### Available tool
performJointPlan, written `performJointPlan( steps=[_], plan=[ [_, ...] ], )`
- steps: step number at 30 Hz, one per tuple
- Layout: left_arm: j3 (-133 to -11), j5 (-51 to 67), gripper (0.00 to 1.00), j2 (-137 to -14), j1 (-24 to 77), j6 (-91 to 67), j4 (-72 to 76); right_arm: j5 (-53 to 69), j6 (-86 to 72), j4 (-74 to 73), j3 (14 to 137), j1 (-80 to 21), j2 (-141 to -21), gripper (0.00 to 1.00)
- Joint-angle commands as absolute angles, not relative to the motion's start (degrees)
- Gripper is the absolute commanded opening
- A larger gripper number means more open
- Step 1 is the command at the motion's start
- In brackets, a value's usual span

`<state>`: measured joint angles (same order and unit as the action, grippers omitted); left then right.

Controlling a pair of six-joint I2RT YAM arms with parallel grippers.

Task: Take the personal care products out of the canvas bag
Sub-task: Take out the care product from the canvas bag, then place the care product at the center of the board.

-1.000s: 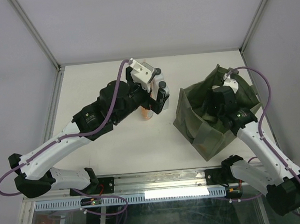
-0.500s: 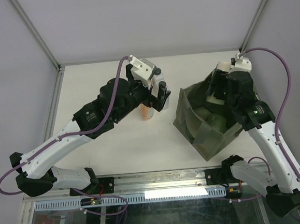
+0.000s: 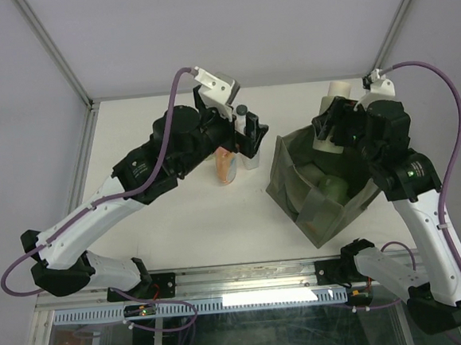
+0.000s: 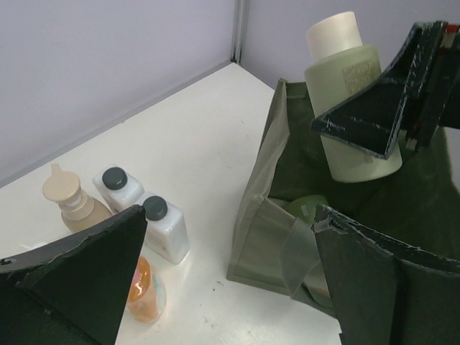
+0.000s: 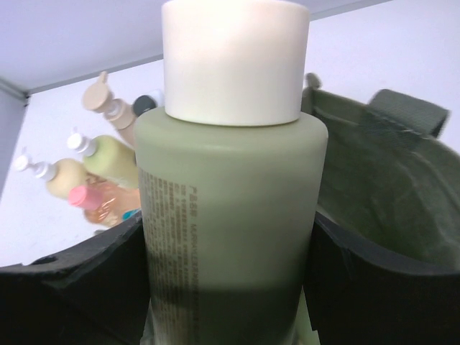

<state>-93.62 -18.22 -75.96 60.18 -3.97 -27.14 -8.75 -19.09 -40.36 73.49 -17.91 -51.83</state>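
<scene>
The olive-green canvas bag (image 3: 295,185) stands open on the right of the table. My right gripper (image 3: 329,133) is shut on a pale green bottle with a white cap (image 3: 337,93) and holds it upright above the bag's mouth. The bottle fills the right wrist view (image 5: 230,215), pressed between the fingers (image 5: 374,287). Another green product (image 3: 333,187) lies inside the bag. My left gripper (image 3: 245,139) is open and empty above a group of bottles left of the bag. That group holds two white bottles with black caps (image 4: 165,230), a tan one (image 4: 68,205) and an orange one (image 4: 144,287).
The right wrist view also shows a yellow-green bottle (image 5: 111,158) and a beige bottle (image 5: 57,176) in the group. The bag's strap handle (image 5: 406,118) hangs at its far rim. White walls with metal posts (image 3: 62,66) close the table's back and sides.
My right gripper has risen out of the bag with the pale green bottle in it. My left gripper has lifted slightly above the bottle group.
</scene>
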Motion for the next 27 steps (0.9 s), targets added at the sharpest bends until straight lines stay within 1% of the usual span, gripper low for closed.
performJointPlan(
  steps=[1,9,16,19,23,25,27],
  plan=[
    [-100.4,-13.9,0.99,-77.5,58.5,-7.7,-27.7,1.4,-21.2,-31.0,80.7,-17.8,-51.1,0.00],
    [-105.7,-7.1,0.99,-78.0,52.9,-15.7,-28.2,19.6,-15.5,-30.0,88.4,-17.8,-57.4,0.00],
    [-108.5,5.7,0.99,-78.0,45.5,-24.6,-28.2,37.6,-10.5,-22.5,86.9,-18.6,-62.1,0.00],
    [-108.7,11.9,0.99,-78.1,42.5,-28.3,-28.8,39.4,-7.1,-21.7,86.9,-22.2,-64.8,0.00],
    [-107.9,21.4,0.99,-78.3,35.5,-37.8,-32.0,39.0,-3.3,-21.0,87.5,-27.7,-68.8,0.00],
    [-107.1,27.3,0.99,-78.1,32.5,-39.9,-33.3,37.6,-1.7,-20.9,87.6,-30.1,-70.3,0.00],
    [-108.0,28.8,0.99,-79.0,31.5,-39.9,-38.1,37.0,-1.0,-20.0,87.6,-32.1,-71.8,0.00]
  ],
)
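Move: My right hand already holds the green bottle by its body over the bag; my open left gripper waits about 20 cm to its left, 4 cm back and 7 cm higher. The canvas bag's middle is roughly 22 cm below my right hand, some 3 cm back, level sideways. The white bottles stand about 14 cm ahead of the right hand, 20 cm left and 26 cm down. From my left hand the green bottle is about 20 cm right, 4 cm ahead, 7 cm lower. I sweep the green bottle left from over the bag towards my left gripper, nearly 19 cm with my right hand, arching up about 6 cm and sinking again while the wrist swings some 55 degrees counter-clockwise; its grip holds. My left hand rises about 7 cm, easing left and forward, rolling its right side up and tipping its wide-open fingers down. ##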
